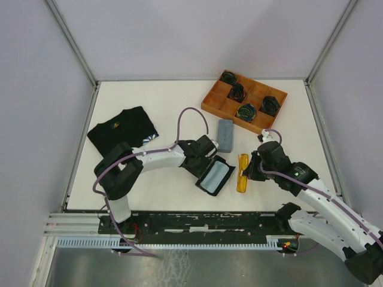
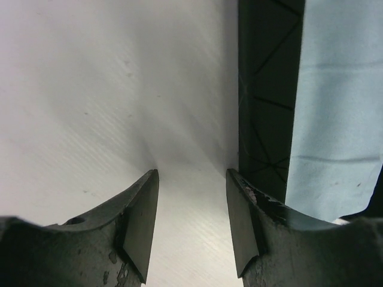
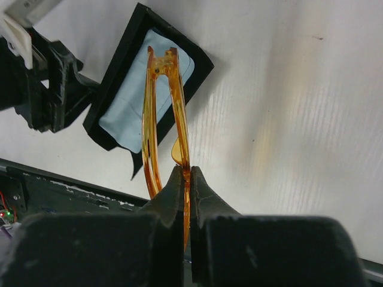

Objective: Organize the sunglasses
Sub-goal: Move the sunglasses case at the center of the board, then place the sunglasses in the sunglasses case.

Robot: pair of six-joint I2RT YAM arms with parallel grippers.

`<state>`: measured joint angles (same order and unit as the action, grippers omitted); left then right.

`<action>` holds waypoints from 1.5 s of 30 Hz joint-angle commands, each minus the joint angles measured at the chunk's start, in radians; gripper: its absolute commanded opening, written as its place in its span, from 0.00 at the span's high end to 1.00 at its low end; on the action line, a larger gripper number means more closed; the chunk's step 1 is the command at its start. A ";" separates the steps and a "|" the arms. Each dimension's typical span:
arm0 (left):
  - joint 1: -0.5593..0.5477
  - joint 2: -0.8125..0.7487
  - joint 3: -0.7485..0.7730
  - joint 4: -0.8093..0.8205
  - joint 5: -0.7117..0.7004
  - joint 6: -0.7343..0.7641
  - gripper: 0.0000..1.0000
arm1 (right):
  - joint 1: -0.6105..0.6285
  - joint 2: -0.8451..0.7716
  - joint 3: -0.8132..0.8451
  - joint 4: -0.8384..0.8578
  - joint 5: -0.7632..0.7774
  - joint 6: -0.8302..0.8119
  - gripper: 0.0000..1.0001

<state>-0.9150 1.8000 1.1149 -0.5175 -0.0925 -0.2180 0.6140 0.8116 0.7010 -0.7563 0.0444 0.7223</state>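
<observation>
Translucent orange sunglasses (image 1: 242, 174) hang folded just above the table, to the right of an open black case (image 1: 214, 177). My right gripper (image 1: 249, 170) is shut on their frame. In the right wrist view the sunglasses (image 3: 175, 95) reach out from the gripper (image 3: 190, 171) over the case (image 3: 199, 55), which is lined with a light blue cloth (image 3: 128, 113). My left gripper (image 1: 209, 160) is at the case's far left edge. In its own view that gripper (image 2: 192, 179) is open over bare table, with its right finger beside the case's rim (image 2: 266, 101) and the cloth (image 2: 335, 107).
A closed grey-blue case (image 1: 225, 135) lies just behind the open one. A wooden compartment tray (image 1: 216, 103) with several dark green rosettes stands at the back right. A black T-shirt (image 1: 122, 128) lies at the left. The arms' base rail (image 1: 197, 222) runs along the near edge.
</observation>
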 commanded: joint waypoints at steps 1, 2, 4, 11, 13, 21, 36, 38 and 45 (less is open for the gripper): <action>-0.055 -0.013 -0.022 0.017 0.051 -0.074 0.45 | -0.001 -0.022 0.004 0.045 0.033 0.075 1.00; -0.066 -0.010 -0.020 0.021 0.059 -0.079 0.45 | -0.001 -0.017 0.003 0.047 0.027 0.079 1.00; -0.086 -0.006 -0.014 0.034 0.071 -0.089 0.45 | -0.002 -0.010 -0.007 0.062 0.005 0.094 1.00; -0.129 0.002 0.000 0.065 0.113 -0.107 0.45 | -0.001 0.009 -0.039 0.123 -0.039 0.137 1.00; -0.138 0.004 0.000 0.074 0.124 -0.106 0.45 | -0.002 0.023 -0.040 0.130 -0.040 0.139 1.00; -0.138 -0.069 -0.065 0.108 0.079 -0.133 0.47 | -0.006 0.125 -0.043 0.201 -0.085 0.121 1.00; -0.110 -0.304 -0.264 0.253 0.018 -0.241 0.48 | -0.085 0.314 -0.090 0.391 -0.234 0.030 1.00; -0.110 -0.333 -0.281 0.278 0.007 -0.256 0.48 | -0.096 0.324 -0.098 0.406 -0.259 0.026 1.00; -0.110 -0.418 -0.320 0.347 -0.010 -0.276 0.47 | -0.134 0.361 -0.110 0.434 -0.350 0.023 1.00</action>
<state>-1.0271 1.4445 0.8093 -0.2726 -0.0772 -0.4374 0.4999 1.1591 0.5957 -0.3962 -0.2272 0.7574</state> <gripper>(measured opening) 0.523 0.015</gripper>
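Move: The open black sunglasses case with the light-blue cloth lies slanted, its middle about 6 cm right and 1 cm back of the left gripper, which is down beside its left long side. The orange sunglasses hang in the right gripper, roughly 13 cm right of the left one, level with it and 10 cm higher. From the right gripper, the open case is some 8 cm left, 1 cm back and 11 cm down; the grey case is 12 cm ahead and 5 cm left. Keep the left fingers low and half open and push the open case's left side back and to the right, about 5 cm each way, to swing it round; then draw off leftward and rise about 4 cm, tilting the wrist. Meanwhile lower the right gripper some 6 cm, easing left and forward over the case, tipping steeper and keeping its grip on the sunglasses. ##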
